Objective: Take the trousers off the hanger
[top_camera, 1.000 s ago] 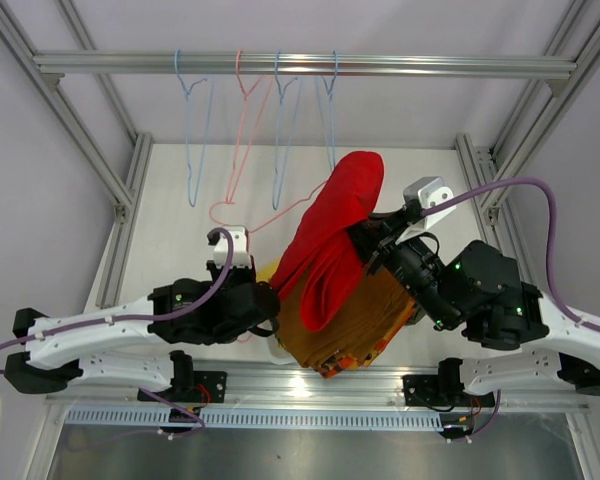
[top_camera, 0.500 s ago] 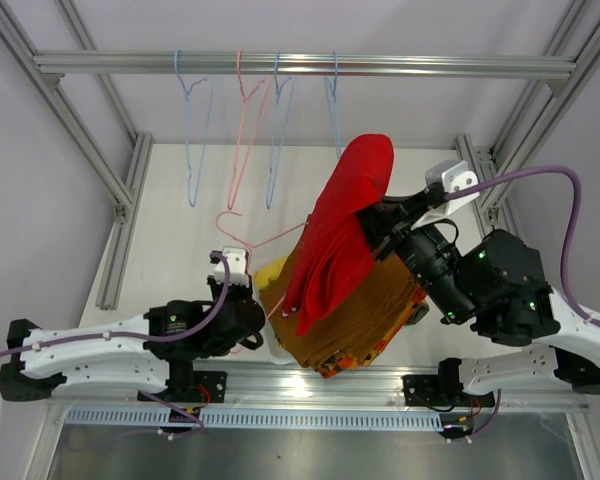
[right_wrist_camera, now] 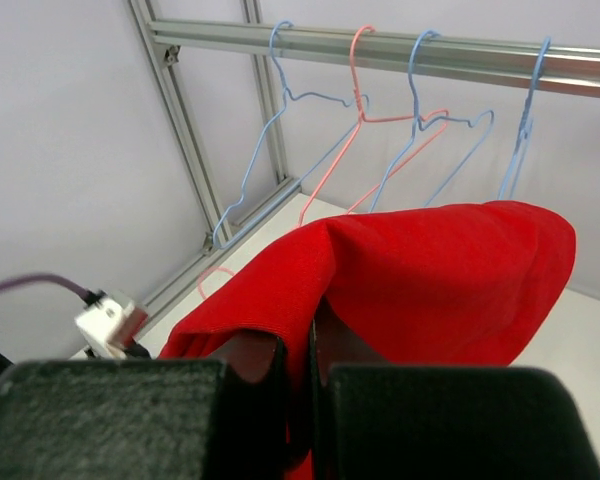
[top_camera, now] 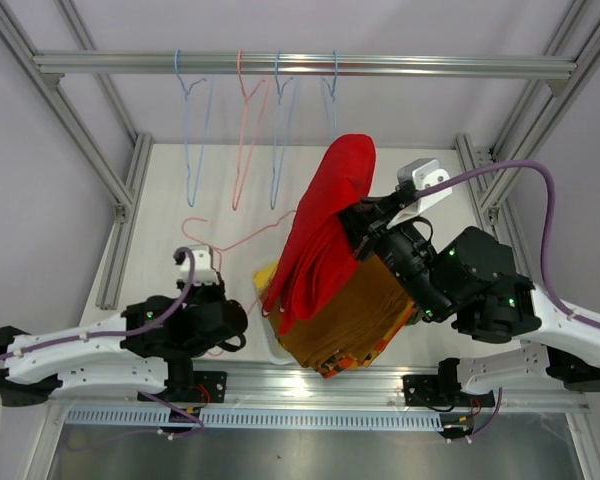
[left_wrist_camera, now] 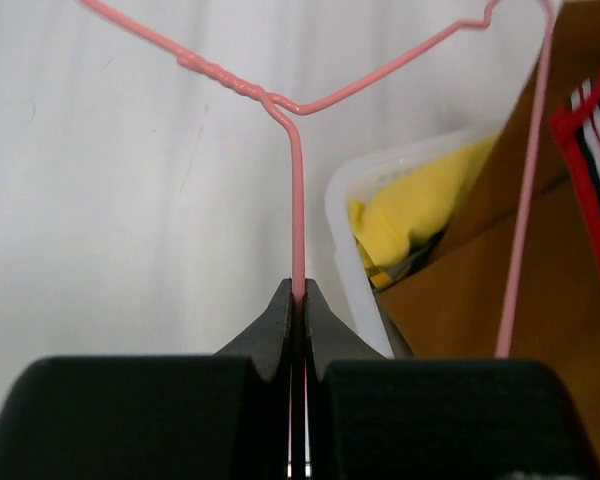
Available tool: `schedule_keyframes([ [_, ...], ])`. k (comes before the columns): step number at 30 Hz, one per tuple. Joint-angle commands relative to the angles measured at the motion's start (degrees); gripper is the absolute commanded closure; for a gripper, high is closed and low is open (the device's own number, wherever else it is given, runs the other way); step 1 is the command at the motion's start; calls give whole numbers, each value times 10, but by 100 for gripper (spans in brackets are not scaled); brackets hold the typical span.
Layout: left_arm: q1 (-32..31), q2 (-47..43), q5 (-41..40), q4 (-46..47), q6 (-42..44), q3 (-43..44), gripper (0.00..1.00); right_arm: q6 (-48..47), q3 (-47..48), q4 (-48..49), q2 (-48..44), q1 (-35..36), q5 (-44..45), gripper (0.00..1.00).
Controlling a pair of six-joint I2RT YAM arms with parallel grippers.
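The red trousers (top_camera: pixel 325 225) hang folded in the air above the basket, and my right gripper (top_camera: pixel 358 228) is shut on their fold (right_wrist_camera: pixel 430 270); its fingertips (right_wrist_camera: pixel 270 350) are partly buried in the cloth. My left gripper (top_camera: pixel 217 290) is shut on a wire of the pink hanger (left_wrist_camera: pixel 296 200), which lies low over the table (top_camera: pixel 230 243). The hanger's right end reaches the edge of the red cloth in the top view. No cloth hangs on the wire seen in the left wrist view. Brown trousers (top_camera: pixel 355 315), yellow trousers (left_wrist_camera: pixel 420 215) and a red patterned pair (top_camera: pixel 335 365) fill the white basket (left_wrist_camera: pixel 350 250).
Three blue hangers (top_camera: pixel 192 130) and a pink one (top_camera: pixel 242 120) hang from the metal rail (top_camera: pixel 430 66) at the back. Aluminium frame posts (top_camera: pixel 115 200) stand on both sides of the white table (top_camera: pixel 170 200). The basket (top_camera: pixel 271 345) sits at the near edge between the arms.
My left gripper has drawn the pink hanger to the left and nearer. The right gripper swung the red trousers right and up, then back to the left.
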Motion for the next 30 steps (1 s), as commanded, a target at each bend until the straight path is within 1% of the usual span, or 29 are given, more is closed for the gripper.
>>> schedule_keyframes([
  [1,23,-4,-37,-157,-153,51,99,10,15,80,1,1,-13,100],
  [2,28,-1,-37,-210,-177,55,99,9,21,83,8,1,-16,100],
  [3,32,4,-37,-232,-223,59,99,9,25,84,11,1,-17,100],
  [6,42,24,-25,-270,-268,62,99,8,46,74,20,1,-23,100],
  [10,68,42,-8,-270,-291,57,99,12,57,64,13,2,-25,100],
  [15,69,20,-16,-270,-327,43,99,20,39,52,10,1,-26,100],
  [17,69,8,-21,-270,-327,47,99,23,28,55,16,1,-32,100],
  [21,73,-45,-25,-270,-322,60,99,44,18,63,40,-6,-55,100],
  [24,75,-81,-33,-270,-323,64,99,59,15,72,74,-13,-75,100],
  [30,77,-99,-41,-270,-302,82,99,86,41,84,151,-23,-116,100],
])
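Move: The right hand holds the red trousers high; the brown trousers pile lies roughly 42 cm below it, 4 cm back and 3 cm right, with the yellow trousers' corner 14 cm left, 4 cm ahead and 45 cm down. From the left hand, which holds the pink hanger, the rail is about 30 cm straight ahead and 35 cm up; the pile is 29 cm right, 3 cm back and 12 cm down. Right hand carries the pinched red trousers 10 cm left, sinking; left shifts the hanger 5 cm left and up. ##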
